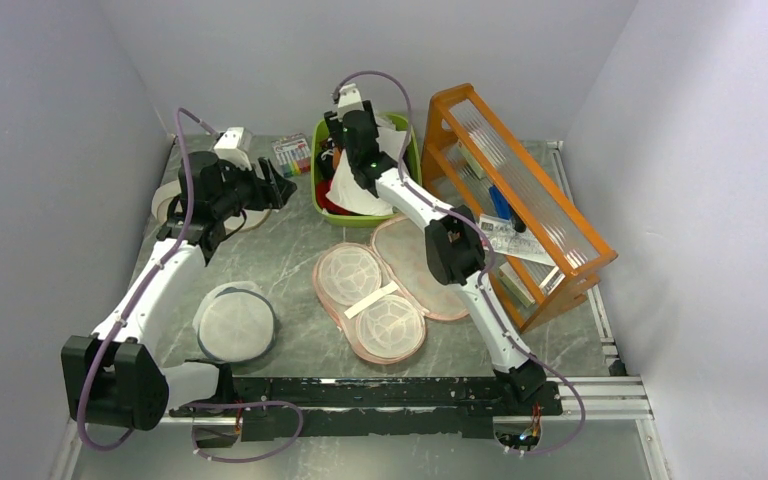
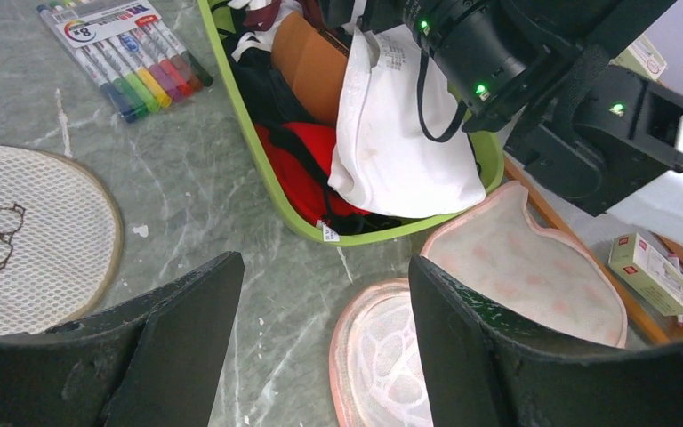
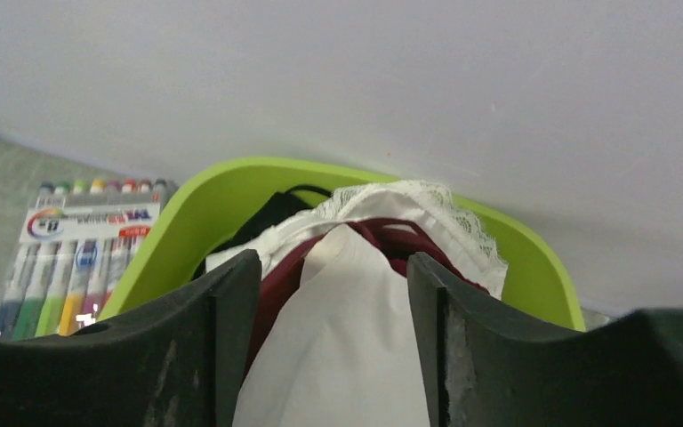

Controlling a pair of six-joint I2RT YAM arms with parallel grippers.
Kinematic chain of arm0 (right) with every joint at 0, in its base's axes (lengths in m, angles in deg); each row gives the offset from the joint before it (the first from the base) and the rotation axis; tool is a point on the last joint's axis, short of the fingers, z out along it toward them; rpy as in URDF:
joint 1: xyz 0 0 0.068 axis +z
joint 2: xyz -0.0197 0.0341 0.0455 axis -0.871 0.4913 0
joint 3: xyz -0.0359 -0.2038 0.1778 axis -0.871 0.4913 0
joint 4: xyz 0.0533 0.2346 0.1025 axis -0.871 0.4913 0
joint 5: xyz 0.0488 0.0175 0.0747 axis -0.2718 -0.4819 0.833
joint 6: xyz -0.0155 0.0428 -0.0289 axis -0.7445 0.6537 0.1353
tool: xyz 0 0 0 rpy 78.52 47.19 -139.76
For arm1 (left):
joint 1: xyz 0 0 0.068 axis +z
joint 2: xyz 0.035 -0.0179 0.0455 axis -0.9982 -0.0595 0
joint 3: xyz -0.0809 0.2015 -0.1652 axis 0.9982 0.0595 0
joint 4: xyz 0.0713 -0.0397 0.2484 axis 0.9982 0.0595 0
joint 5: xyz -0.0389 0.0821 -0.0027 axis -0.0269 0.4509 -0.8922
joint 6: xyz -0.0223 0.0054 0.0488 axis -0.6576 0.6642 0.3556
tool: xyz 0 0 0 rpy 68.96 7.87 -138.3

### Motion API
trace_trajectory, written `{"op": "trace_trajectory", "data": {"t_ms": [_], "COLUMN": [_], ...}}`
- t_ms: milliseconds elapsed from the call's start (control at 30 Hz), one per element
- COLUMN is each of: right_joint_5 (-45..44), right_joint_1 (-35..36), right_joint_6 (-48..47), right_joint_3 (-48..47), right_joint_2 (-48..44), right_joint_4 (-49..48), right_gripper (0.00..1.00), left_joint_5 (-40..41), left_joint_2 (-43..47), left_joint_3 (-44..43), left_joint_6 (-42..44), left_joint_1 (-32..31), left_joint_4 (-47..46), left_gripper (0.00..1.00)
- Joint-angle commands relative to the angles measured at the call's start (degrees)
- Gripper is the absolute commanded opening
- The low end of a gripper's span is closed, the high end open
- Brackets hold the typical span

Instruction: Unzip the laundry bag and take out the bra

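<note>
The laundry bag [image 1: 390, 285] lies unzipped and spread flat in two halves at mid-table, its white netted lining up. Its peach lid [image 2: 534, 267] also shows in the left wrist view. The white bra [image 1: 360, 185] lies in the green basket [image 1: 318, 180], on top of red and dark garments. My right gripper [image 1: 353, 155] hovers over the basket. It is open, and the bra [image 3: 347, 347] sits loosely between its fingers [image 3: 333, 262]. My left gripper [image 1: 285, 190] hovers open and empty over bare table left of the basket [image 2: 325, 262].
A pack of coloured markers [image 1: 292, 153] lies to the left of the basket. One round mesh disc [image 1: 235, 325] lies front left, another [image 1: 175, 205] under my left arm. A wooden rack [image 1: 520, 190] with small boxes stands at the right.
</note>
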Motion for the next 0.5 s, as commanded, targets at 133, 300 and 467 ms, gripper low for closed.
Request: {"op": "trace_trajectory", "data": {"t_ms": [133, 300, 467], "right_joint_5": [4.5, 7.7, 11.2], "right_joint_1": [0.0, -0.1, -0.1], "right_joint_6": [8.6, 14.3, 17.9], "right_joint_3": [8.1, 12.0, 19.9], "right_joint_2": [-17.2, -22.8, -26.6], "right_joint_4": [14.6, 21.4, 20.1], "right_gripper": [0.88, 0.94, 0.96], "left_joint_5": [-4.6, -3.8, -4.2], "left_joint_2": [-1.5, -1.1, -2.6], "left_joint_3": [-1.8, -1.4, -2.0], "left_joint_6": [-2.4, -1.9, -1.8], "left_joint_1": [0.8, 0.9, 0.9], "left_joint_4": [-2.9, -3.3, -2.5], "left_gripper": [0.79, 0.79, 0.79]}}
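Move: The right hand is above the far part of the green basket, fingers half open; the bra's middle lies about 9 cm back from it, 3 cm right and 10 cm below. The basket's middle is some 7 cm back and 3 cm right; the marker pack lies about 14 cm left and 5 cm back. From the left hand, the bra is roughly 13 cm ahead, 16 cm right and 15 cm lower. The right fingers finish opening wide as the hand rises about 11 cm and draws back 8, leaving the bra. ##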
